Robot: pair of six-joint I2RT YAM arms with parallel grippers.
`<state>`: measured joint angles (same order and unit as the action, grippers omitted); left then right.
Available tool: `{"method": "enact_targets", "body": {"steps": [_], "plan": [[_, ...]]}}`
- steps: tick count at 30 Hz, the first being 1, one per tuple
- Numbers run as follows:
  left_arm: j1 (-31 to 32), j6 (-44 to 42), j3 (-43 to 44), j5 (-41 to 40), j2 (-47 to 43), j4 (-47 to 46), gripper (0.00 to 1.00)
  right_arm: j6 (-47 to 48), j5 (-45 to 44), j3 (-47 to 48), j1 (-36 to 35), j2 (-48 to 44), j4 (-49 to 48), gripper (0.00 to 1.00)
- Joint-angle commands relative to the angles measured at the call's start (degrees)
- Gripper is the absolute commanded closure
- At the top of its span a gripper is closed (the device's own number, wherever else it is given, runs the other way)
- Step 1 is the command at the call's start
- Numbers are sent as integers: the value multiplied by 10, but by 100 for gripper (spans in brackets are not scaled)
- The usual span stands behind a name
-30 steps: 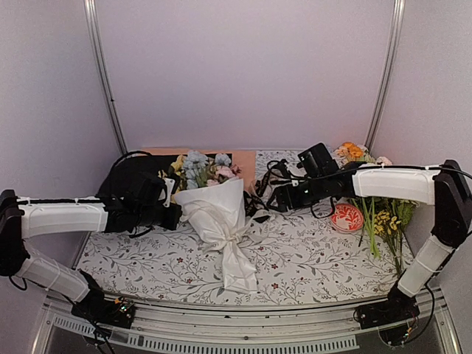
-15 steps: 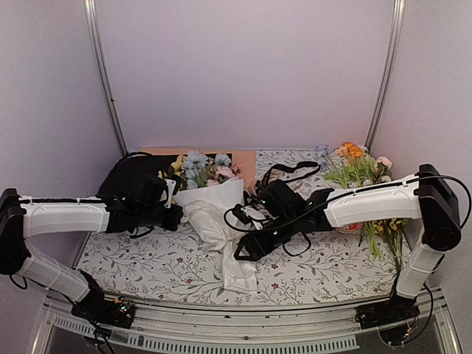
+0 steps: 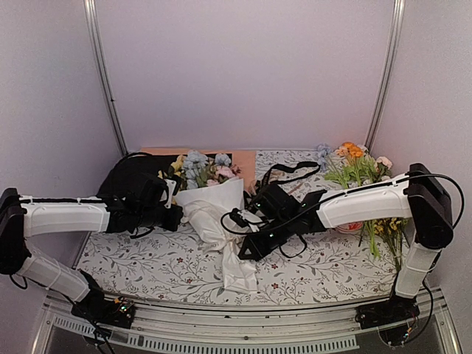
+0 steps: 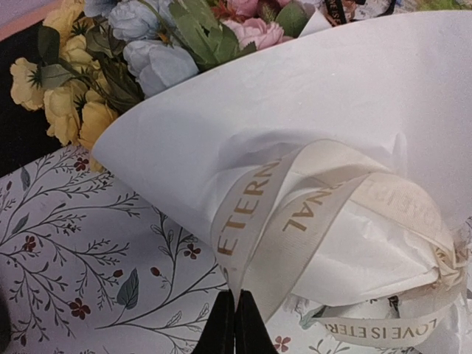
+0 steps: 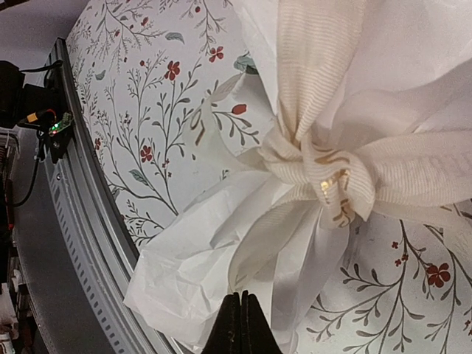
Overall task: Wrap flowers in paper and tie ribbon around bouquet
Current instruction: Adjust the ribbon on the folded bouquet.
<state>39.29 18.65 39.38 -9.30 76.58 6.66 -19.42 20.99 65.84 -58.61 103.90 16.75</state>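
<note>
The bouquet (image 3: 217, 200) lies on the floral cloth, a white paper (image 4: 332, 88) cone with its wide end to the back. Blue, pink and yellow flowers (image 3: 198, 167) (image 4: 147, 59) show at that end. A cream ribbon (image 4: 295, 214) with gold lettering is knotted (image 5: 324, 177) around the cone's narrow part. My left gripper (image 4: 236, 313) (image 3: 179, 216) sits at the cone's left side, shut on a loop of the ribbon. My right gripper (image 5: 240, 302) (image 3: 239, 252) is at the cone's crinkled tail (image 5: 184, 265), shut with a ribbon tail running into its tips.
Orange-and-yellow sprigs (image 3: 355, 156) lie at the back right, with a red-and-white disc (image 3: 349, 226) partly under my right arm. A black sheet (image 3: 127, 177) and a peach sheet (image 3: 245, 161) lie behind the bouquet. A black ribbon (image 3: 287, 171) loops near the right forearm. The table's metal front rail (image 5: 81, 221) is close to the paper tail.
My right arm swung from the back right down to the bouquet's tail, and its jaws went from open to shut. The left arm and the bouquet stayed put.
</note>
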Motion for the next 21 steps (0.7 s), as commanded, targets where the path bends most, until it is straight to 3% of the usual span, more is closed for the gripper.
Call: {"method": "enact_targets", "body": {"steps": [1, 9, 11, 13, 21], "plan": [[7, 2, -8, 5, 4, -8, 100, 6, 9, 14, -4, -4, 6, 99], [7, -1, -9, 1, 3, -6, 100, 11, 10, -1, -4, -33, 16, 98], [7, -1, -9, 1, 3, -7, 100, 9, -2, -10, -4, -36, 12, 76], [7, -2, -9, 1, 3, -6, 100, 12, 1, -7, -4, -33, 8, 68], [7, -3, -9, 1, 1, -2, 100, 21, 1, 12, -6, 8, 11, 72]]}}
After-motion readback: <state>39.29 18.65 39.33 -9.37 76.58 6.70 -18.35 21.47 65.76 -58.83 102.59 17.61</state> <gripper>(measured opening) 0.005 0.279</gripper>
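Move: The ribbon tail's end is already at the right hand's shut fingertips, perhaps 1 cm below the hand point. The tail runs from the knot, roughly 6 cm ahead and 4 cm left of this hand, at about its height; the paper's stem end lies some 8 cm back, straight behind. From the left hand, which still pinches a ribbon loop, the tail end is about 13 cm back and 17 cm right, a little lower. The ribbon tail comes out of the right hand's pinch: after hardly stirring at first, the shut fingers part to roughly a third of their opening and the hand eases up about 1 cm, with barely any turn of the wrist. The left hand stays where it is, its shut fingers keeping the ribbon loop. ##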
